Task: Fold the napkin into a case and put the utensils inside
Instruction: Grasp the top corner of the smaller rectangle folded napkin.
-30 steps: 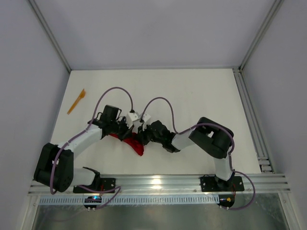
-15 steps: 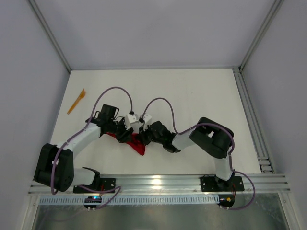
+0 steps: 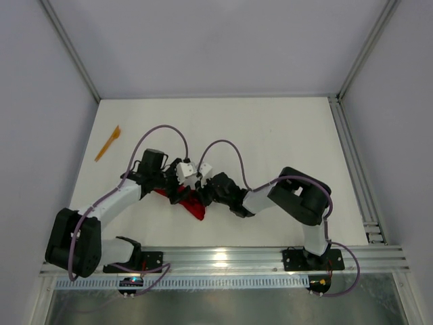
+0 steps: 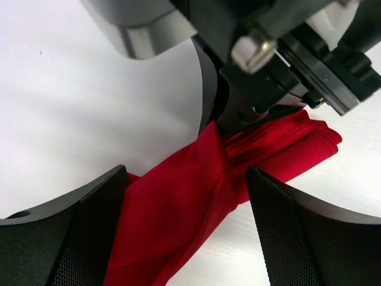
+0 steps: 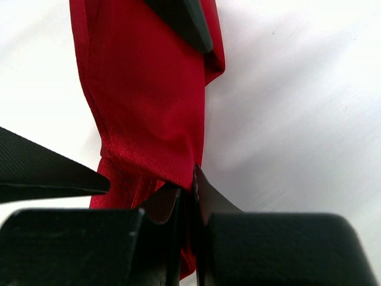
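The red napkin point(image 3: 190, 204) lies bunched and twisted on the white table between the two arms. My left gripper point(image 4: 187, 232) is open, its two black pads point(image 4: 89, 238) standing on either side of the napkin point(image 4: 178, 202) without pinching it. My right gripper point(image 5: 193, 186) is shut on a folded edge of the napkin point(image 5: 149, 107) and meets the left gripper point(image 3: 177, 185) nose to nose. One orange utensil point(image 3: 107, 143) lies far off at the table's left edge. From above, the right gripper point(image 3: 203, 192) hides part of the cloth.
Purple cables loop above both wrists point(image 3: 162, 128). An aluminium rail point(image 3: 216, 257) runs along the near edge and another point(image 3: 355, 169) down the right side. Grey walls close in the table on three sides.
My left gripper has gone from shut to open, letting go of the napkin, and its wrist has shifted slightly. The right gripper keeps its pinch on the cloth.
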Robot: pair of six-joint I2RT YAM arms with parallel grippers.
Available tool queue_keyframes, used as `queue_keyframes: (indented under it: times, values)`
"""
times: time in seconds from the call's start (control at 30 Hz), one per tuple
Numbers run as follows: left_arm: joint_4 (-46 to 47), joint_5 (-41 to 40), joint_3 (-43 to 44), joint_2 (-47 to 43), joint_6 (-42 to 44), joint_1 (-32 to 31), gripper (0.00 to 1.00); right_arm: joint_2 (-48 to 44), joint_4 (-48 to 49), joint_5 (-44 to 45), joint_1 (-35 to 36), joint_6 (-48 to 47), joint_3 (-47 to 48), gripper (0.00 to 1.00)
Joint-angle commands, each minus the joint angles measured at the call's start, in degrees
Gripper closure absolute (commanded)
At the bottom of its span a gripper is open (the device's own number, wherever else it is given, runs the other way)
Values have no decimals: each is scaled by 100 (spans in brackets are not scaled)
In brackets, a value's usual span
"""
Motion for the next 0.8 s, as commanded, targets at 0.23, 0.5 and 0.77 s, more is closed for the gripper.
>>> queue_keyframes:
  times: [0.23, 0.5, 0.77]
  values:
    - [624, 340, -279, 343, 42, -181, 34, -254, 380, -8, 36, -132, -63, 97]
    - [774, 103, -323, 580, -108, -216, 100, -377, 398, 45, 44, -211, -177, 77]
    - [502, 191, -411, 63, 6, -216, 100, -474, 582, -280, 79, -158, -599, 65]
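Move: The napkin's raised corner stands close to the open left fingers, about 2 cm to their right and 2 cm below. The right gripper, holding that fold, is some 6 cm to the left hand's right and 4 cm lower. The napkin's near end lies on the table about 7 cm back and 5 cm right of the left hand, its left end about 9 cm left and 1 cm ahead. From the right hand, the corner is some 4 cm left, 1 cm ahead and 2 cm above. The left fingers shut on the raised corner of the red napkin and pinch it just beside the right gripper, the left hand having eased about 2 cm down and nearly as far right with hardly any turn of the wrist. Only once that pinch is made does the right hand open its fingers partway and draw about 2 cm back and to the right, giving up its own pinch. ##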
